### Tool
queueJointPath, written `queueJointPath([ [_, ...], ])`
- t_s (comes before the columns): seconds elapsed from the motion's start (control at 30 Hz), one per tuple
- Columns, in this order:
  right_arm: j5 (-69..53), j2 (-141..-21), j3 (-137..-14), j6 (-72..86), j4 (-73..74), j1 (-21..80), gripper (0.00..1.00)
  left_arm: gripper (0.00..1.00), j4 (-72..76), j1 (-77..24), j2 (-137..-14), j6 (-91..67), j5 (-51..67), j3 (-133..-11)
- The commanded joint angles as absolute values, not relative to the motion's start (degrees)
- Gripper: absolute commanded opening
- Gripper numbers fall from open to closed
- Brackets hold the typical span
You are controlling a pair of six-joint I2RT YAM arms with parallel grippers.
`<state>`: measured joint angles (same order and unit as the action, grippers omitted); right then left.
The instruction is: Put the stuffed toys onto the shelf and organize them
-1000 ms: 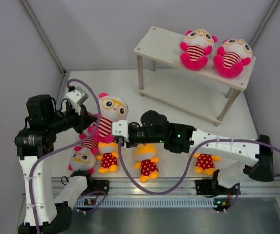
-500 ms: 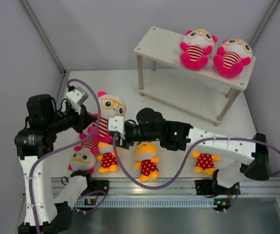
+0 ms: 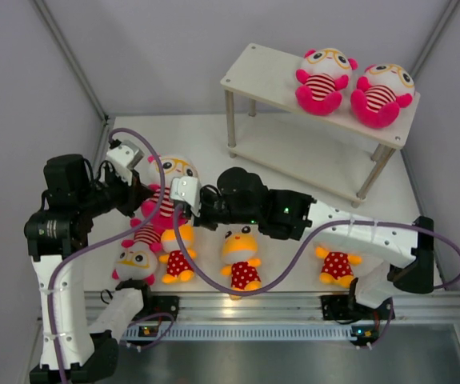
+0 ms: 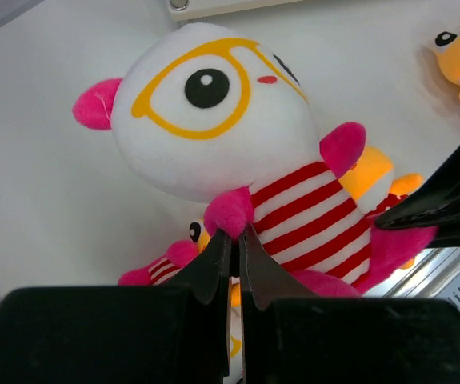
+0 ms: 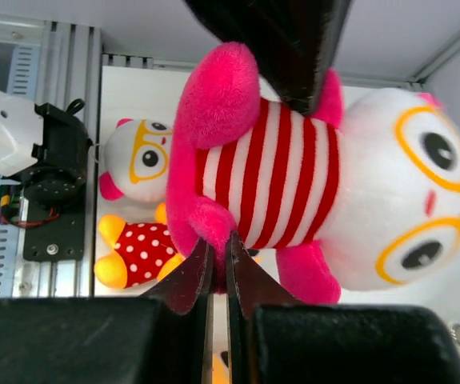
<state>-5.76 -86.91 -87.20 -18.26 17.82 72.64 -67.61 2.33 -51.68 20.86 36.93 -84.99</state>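
Observation:
A pink stuffed toy (image 3: 168, 182) with yellow glasses and a striped shirt hangs above the table's left side, held from both sides. My left gripper (image 4: 236, 234) is shut on one pink paw of it (image 4: 214, 120). My right gripper (image 5: 220, 238) is shut on another pink limb of the same toy (image 5: 294, 184). Two more pink toys (image 3: 323, 80) (image 3: 382, 94) sit on the right half of the shelf's (image 3: 266, 72) top board. On the table below lie a pink toy (image 3: 138, 258) and three yellow toys (image 3: 178, 258) (image 3: 240, 254) (image 3: 338, 264).
The shelf's lower board (image 3: 310, 156) carries nothing. Grey walls close in the table at the back and sides. An aluminium rail (image 3: 254, 304) with the arm bases runs along the near edge. Purple cables (image 3: 214, 284) loop from both wrists.
My right gripper moved left to the held pink toy and shut on one of its limbs. The toy has sunk slightly. My left gripper kept its grip.

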Motion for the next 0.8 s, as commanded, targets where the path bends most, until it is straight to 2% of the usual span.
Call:
queueJointPath([
  [0.0, -1.1, -84.6, -94.7, -20.3, 20.6, 71.3, 0.00, 0.00, -66.4, 2.5, -52.6, 18.9, 31.4, -85.8],
  [0.03, -0.4, -84.7, -97.1, -20.9, 21.8, 70.9, 0.00, 0.01, -66.4, 2.5, -53.1, 18.5, 30.3, -86.0],
  [0.1, -0.5, -85.1, -99.6, -21.8, 25.6, 69.0, 0.00, 0.14, -66.4, 2.6, -53.3, 17.6, 28.1, -86.7],
  [0.13, -1.6, -85.6, -101.9, -22.1, 26.6, 68.1, 0.00, 0.24, -66.4, 2.6, -53.3, 17.3, 27.4, -87.0],
  [0.17, -2.5, -85.9, -103.2, -22.4, 27.6, 67.2, 0.00, 0.49, -66.4, 2.5, -53.5, 16.5, 26.6, -87.3],
  [0.2, -3.5, -86.2, -104.3, -22.7, 29.5, 64.9, 0.00, 0.59, -66.4, 2.5, -53.6, 16.1, 25.8, -87.5],
  [0.23, -4.8, -86.7, -106.5, -22.8, 30.1, 63.9, 0.00, 0.66, -66.4, 2.5, -53.4, 15.4, 24.2, -88.1],
  [0.3, -6.3, -87.3, -108.6, -23.8, 31.6, 60.8, 0.00, 0.74, -66.4, 2.5, -53.2, 15.2, 22.2, -88.8],
  [0.43, -10.9, -89.5, -115.0, -25.5, 33.7, 56.0, 0.00, 0.77, -66.4, 2.6, -51.7, 16.2, 17.3, -89.0],
  [0.57, -12.0, -93.9, -124.4, -34.6, 35.4, 52.2, 0.00, 0.77, -66.4, 2.5, -50.5, 17.0, 12.3, -87.3],
  [0.77, -20.4, -97.6, -132.9, -43.4, 27.0, 42.6, 0.00, 0.77, -66.4, 2.5, -47.6, 18.0, 11.9, -83.8],
])
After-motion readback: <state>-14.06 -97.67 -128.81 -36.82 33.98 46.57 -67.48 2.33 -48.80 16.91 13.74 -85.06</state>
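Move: The glasses panda hangs between my hands: its middle is about 3 cm ahead and 5 cm right of my left hand, level with it, and some 8 cm ahead and 3 cm left of my right, 2 cm higher. The free left end of the shelf top lies roughly 32 cm ahead and 18 cm right of my right hand, slightly above it; the nearest seated panda is about 17 cm farther right. The upside-down panda lies some 28 cm below my left hand, 4 cm back, 6 cm left. I let my left fingers spring open off the panda's pink paw and draw that hand about 6 cm left, turning it some 20 degrees counter-clockwise. My right hand keeps its pinch on a pink limb and carries the panda up and forward, about 18 cm each way and half as far right, rolling as it nears the shelf's left end. ##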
